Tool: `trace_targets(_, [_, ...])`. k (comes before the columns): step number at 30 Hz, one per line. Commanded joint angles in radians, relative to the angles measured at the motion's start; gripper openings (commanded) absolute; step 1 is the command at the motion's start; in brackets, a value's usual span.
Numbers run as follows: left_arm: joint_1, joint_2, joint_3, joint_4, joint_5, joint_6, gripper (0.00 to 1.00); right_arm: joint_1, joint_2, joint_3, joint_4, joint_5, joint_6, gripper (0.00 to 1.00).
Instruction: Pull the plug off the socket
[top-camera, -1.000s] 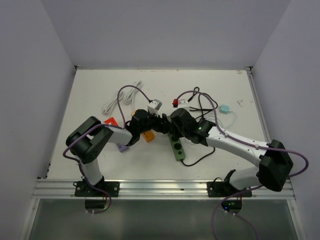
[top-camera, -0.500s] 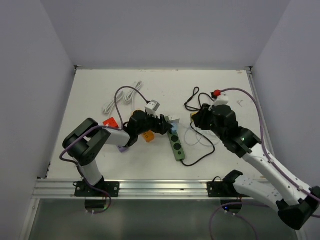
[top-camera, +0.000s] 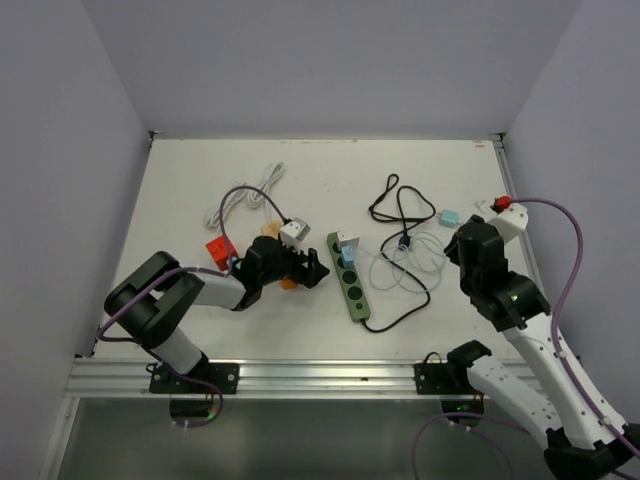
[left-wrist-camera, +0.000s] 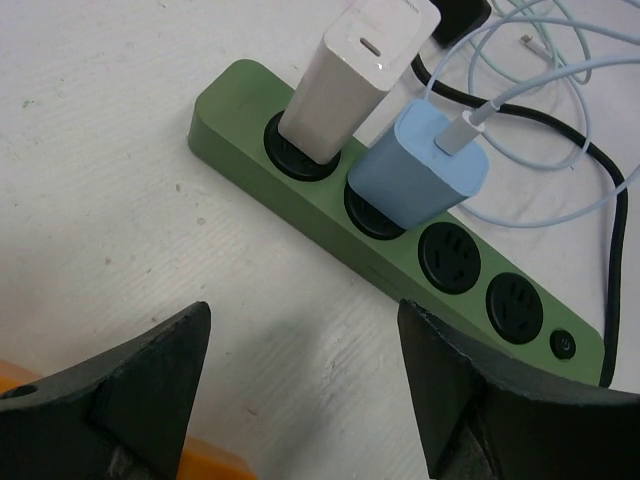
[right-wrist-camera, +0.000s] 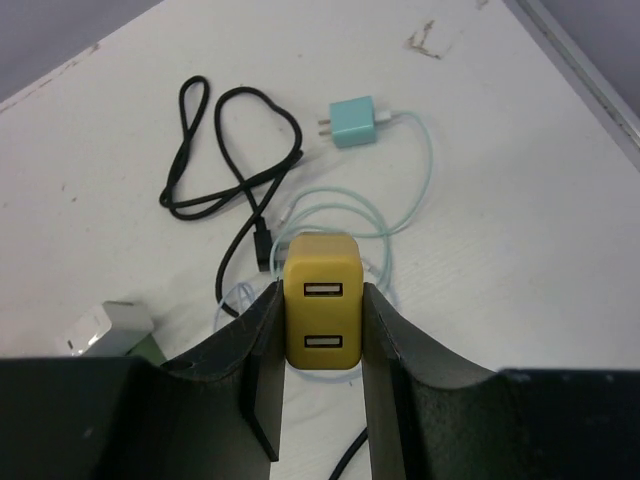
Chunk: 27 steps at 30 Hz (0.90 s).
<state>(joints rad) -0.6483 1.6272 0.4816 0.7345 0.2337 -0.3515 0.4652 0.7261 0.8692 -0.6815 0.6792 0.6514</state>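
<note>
The green socket strip lies on the white table, also seen in the top view. A white plug and a blue plug with a pale cable still sit in its first two sockets. My right gripper is shut on a yellow two-port USB plug, held in the air above the cables to the right of the strip. My left gripper stands open just left of the strip, low over the table, with nothing between its fingers.
A black cable and a teal plug with its pale cord lie right of the strip. A white cable, a red piece and an orange piece sit by the left arm.
My right arm has swung from the strip to the right and pulled back, carrying the yellow plug. My left gripper has drawn back a little to the left of the strip.
</note>
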Motion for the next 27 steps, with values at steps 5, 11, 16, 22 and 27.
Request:
trace_targets(5, [-0.004, -0.118, -0.064, 0.028, 0.033, 0.060, 0.80, -0.164, 0.094, -0.032, 0.057, -0.072, 0.051, 0.00])
trace_targets(11, [-0.005, -0.173, -0.092, 0.061, 0.058, 0.074, 0.80, -0.416, 0.163, -0.093, 0.170, -0.412, 0.063, 0.00])
trace_targets(16, [-0.010, -0.219, -0.112, 0.068, 0.055, 0.083, 0.80, -0.658, 0.199, -0.179, 0.258, -0.679, 0.082, 0.00])
trace_targets(22, [-0.010, -0.247, -0.123, 0.063, 0.036, 0.095, 0.81, -0.822, 0.263, -0.246, 0.333, -0.836, 0.100, 0.02])
trace_targets(27, [-0.010, -0.250, -0.126, 0.057, 0.009, 0.106, 0.81, -0.853, 0.334, -0.276, 0.395, -0.836, 0.116, 0.11])
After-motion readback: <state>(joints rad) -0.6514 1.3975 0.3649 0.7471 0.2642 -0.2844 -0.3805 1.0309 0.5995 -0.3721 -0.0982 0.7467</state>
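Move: The right gripper still grips the yellow plug in the air; the clear table it is taken to lies about 3 cm ahead, 9 cm right and 21 cm down. The teal plug is some 19 cm ahead and 6 cm right, the black connector 12 cm ahead and 7 cm left, both down on the table too. From the open left gripper, the green socket's middle lies about 8 cm right, 3 cm back and slightly lower; the blue plug 8 cm right, 2 cm ahead. Carry the yellow plug down about 15 cm and some 9 cm to the right with the right gripper, towards the clear table outside the pale cable loops, keeping its grip closed. On the way roll the hand some 30 degrees, left side up, tip it downward and turn it clockwise. Lift the left gripper about 4 cm and ease it back from the socket, fingers still open. ##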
